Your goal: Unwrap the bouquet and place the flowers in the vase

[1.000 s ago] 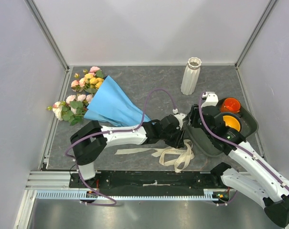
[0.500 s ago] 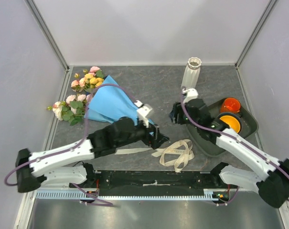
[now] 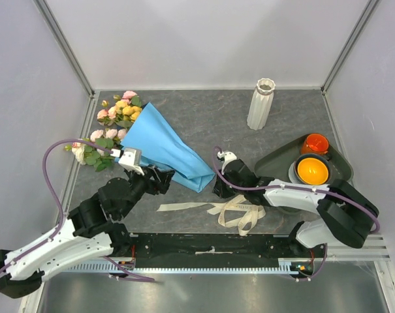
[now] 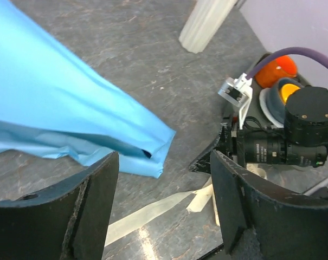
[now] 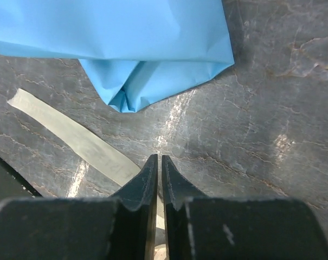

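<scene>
The bouquet lies at the left, its blue paper (image 3: 161,147) rolled into a cone whose narrow tip points right. The flowers (image 3: 119,111) spill out of its wide end in pink, cream and yellow. The cream ribbon (image 3: 239,208) lies loose on the table, off the paper. My left gripper (image 3: 164,175) hovers open by the cone's lower edge, framing the paper tip (image 4: 153,157) and a ribbon strip (image 4: 147,214). Low beside the tip, my right gripper (image 3: 217,186) is shut. Its tips (image 5: 159,158) sit over bare table, ribbon (image 5: 71,138) running under one finger. The vase (image 3: 261,104) stands upright at the back.
A dark grey tray (image 3: 275,163) at the right holds an orange cup (image 3: 315,143) and a bowl (image 3: 313,169) with an orange inside. White walls close in the left, back and right sides. The right arm stretches across in front of the tray.
The left arm has swung back to the left, its gripper now by the cone's lower edge. The right gripper came from the tray to the paper tip and closed.
</scene>
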Motion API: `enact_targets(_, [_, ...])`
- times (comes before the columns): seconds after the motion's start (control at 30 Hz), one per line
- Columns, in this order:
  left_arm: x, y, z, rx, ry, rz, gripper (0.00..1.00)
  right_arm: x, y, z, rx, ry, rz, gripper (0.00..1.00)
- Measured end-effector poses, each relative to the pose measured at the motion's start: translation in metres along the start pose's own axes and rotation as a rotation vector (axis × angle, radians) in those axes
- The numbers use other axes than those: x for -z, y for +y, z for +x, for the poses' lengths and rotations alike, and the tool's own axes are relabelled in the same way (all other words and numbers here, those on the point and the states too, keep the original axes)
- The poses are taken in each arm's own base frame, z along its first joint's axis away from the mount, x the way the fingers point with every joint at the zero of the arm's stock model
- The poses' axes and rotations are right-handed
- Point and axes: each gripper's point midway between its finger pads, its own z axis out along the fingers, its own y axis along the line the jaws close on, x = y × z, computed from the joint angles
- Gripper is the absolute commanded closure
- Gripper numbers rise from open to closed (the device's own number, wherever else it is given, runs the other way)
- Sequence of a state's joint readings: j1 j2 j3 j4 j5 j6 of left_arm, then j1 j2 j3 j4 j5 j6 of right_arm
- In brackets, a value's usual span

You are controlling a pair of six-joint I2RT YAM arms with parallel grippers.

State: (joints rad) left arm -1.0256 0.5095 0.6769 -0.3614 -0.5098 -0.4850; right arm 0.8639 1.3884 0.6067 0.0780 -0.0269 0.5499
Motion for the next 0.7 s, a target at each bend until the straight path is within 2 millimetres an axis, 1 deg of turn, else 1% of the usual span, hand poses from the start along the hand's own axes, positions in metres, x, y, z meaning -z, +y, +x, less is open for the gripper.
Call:
enact_targets(0.07, [0.001, 0.011, 0.007, 0.011, 0.006, -0.036, 0.26, -0.006, -0.002, 0.008, -0.015, 0.019, -0.002, 0.88])
enact_targets(0.13, [-0.001, 0.019, 0.016, 0.012, 0.023, -0.073, 0.26, -0.008, 0.0, 0.012, -0.028, 0.022, -0.022, 0.89])
enact_targets(0.27, [-0.004, 0.031, 0.031, 0.007, 0.056, -0.13, 0.26, -0.011, 0.006, 0.02, -0.052, 0.03, -0.064, 0.89])
enact_targets(0.47, [-0.009, 0.041, 0.034, 0.032, 0.062, -0.19, 0.26, -0.012, 0.011, 0.037, -0.08, 0.069, -0.108, 0.89])
enact_targets(0.63, [-0.011, 0.05, 0.037, 0.059, 0.058, -0.226, 0.26, -0.009, 0.007, 0.053, -0.106, 0.104, -0.113, 0.89])
enact_targets(0.7, [-0.011, 0.054, 0.04, 0.065, 0.062, -0.239, 0.26, -0.005, 0.005, 0.055, -0.108, 0.105, -0.107, 0.89])
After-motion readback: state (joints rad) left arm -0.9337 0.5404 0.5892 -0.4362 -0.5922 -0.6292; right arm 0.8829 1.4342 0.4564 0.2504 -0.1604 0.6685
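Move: The ribbon's heap lies about 8 cm back, 7 cm to the right and 5 cm below the right hand; its straight tail is some 6 cm back and 10 cm left, the blue wrap's near end 4 cm ahead and 6 cm left. From the left hand, the middle of the blue wrap is roughly 18 cm ahead, 4 cm left and 23 cm down, the ribbon tail 4 cm back and 4 cm right. Back and down goes the right hand, about 4 cm each way, its nearly shut fingers staying as they are while the tips come down close over the ribbon between tail and heap; whether they touch can't be seen. The left hand, still open and empty, sinks some 6 cm towards the blue wrap, easing left and turning slightly counter-clockwise. ##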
